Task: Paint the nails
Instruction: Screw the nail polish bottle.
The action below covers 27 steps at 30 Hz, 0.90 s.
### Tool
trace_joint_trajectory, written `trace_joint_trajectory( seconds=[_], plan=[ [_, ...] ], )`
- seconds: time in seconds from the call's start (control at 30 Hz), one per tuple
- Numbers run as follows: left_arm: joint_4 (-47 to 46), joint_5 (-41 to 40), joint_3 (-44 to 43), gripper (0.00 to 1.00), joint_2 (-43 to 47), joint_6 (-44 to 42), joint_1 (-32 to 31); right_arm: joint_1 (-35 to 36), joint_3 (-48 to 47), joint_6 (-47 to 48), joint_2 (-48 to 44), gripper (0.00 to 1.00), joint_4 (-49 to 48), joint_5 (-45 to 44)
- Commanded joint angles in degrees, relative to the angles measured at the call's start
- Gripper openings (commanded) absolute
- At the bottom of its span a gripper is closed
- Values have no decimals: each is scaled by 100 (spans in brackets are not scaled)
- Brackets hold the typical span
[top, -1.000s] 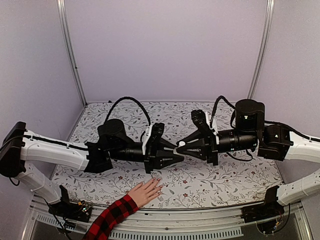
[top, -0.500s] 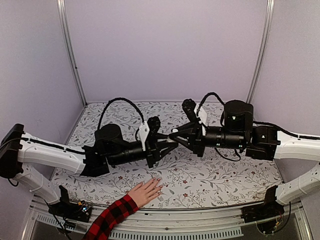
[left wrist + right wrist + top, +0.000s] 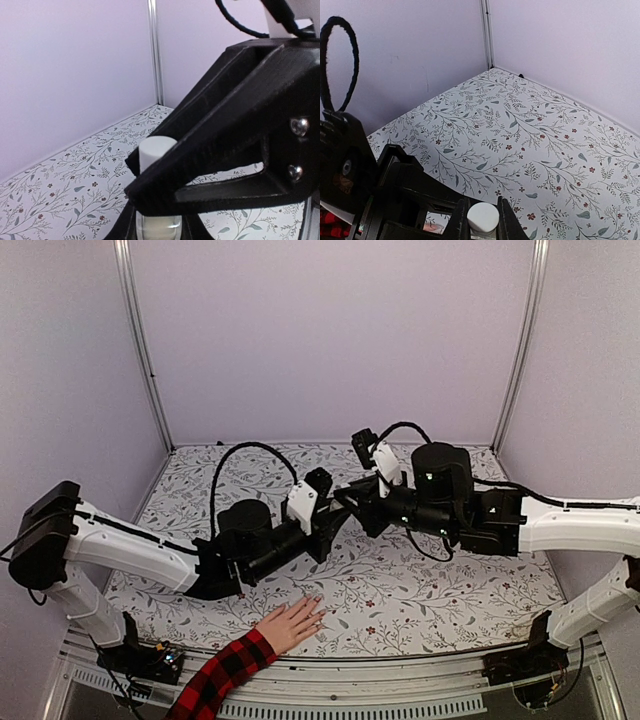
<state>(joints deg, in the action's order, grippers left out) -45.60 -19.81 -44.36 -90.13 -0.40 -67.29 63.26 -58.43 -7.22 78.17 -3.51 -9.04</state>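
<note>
A small clear bottle (image 3: 159, 231) with a white cap (image 3: 152, 150) is held in the air between my two arms, above the middle of the table. My left gripper (image 3: 333, 515) is shut on the bottle's glass body. My right gripper (image 3: 350, 502) meets it from the right, and its fingers (image 3: 506, 220) are shut on the white cap (image 3: 483, 216). A light-skinned hand (image 3: 290, 625) in a red-and-black plaid sleeve (image 3: 225, 675) lies flat at the near edge, below and left of both grippers. Its nails (image 3: 318, 601) are tiny pale spots at the fingertips.
A floral cloth (image 3: 440, 590) covers the table. Lilac walls close the back and both sides, with metal posts (image 3: 140, 340) in the corners. Black cables (image 3: 245, 455) loop above each wrist.
Both arms moved together towards the back and a little left, keeping the bottle between them. The left gripper now slants up to the right. The hand has stayed still.
</note>
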Motion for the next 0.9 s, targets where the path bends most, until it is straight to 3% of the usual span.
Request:
trace_joint_trajectory(
  seconds=[0.0,0.27,0.33,0.43,0.5,0.63,0.87],
  plan=[
    [-335,-811,-386,0,-201,-339,-99,46,-110,-232,178,0,131,-221],
    [-292,-768,-88,0,91,-316,-94,-36,102,-154,-264,0,181,-123],
    [-258,-758,-4,0,190,-324,-92,-58,186,-97,-453,12,133,31],
    [-176,-681,77,0,323,-340,-77,-60,354,92,-763,51,-8,292],
    [-158,-630,129,0,377,-390,-76,-60,420,251,-1022,65,-33,503],
    [-130,-348,227,0,476,-508,-75,-60,562,629,-1403,78,-18,836],
    [-183,364,435,0,751,-600,-75,-69,790,1259,-1903,81,262,1448]
  ],
)
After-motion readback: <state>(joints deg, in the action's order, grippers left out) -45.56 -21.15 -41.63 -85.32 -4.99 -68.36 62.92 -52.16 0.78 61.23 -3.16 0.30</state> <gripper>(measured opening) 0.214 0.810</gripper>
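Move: The nail polish bottle stands upright in the left fingers, its middle practically at the left hand point, with its white cap some 3 cm above. The right fingers are already shut on that cap, right at their own hand point. From the left hand, the person's hand lies flat on the table about 17 cm back, 9 cm to the left and 22 cm below. The bottle's cap is still pinched by the right fingers, and both hands almost pause; then the right fingers open wide and let go of the cap. The right hand pulls away up, back and to the right, about 9 cm in all, tipping up and turning counter-clockwise some 10 degrees. The left hand keeps its grip on the bottle and shifts about 2 cm, up and left and slightly back. ##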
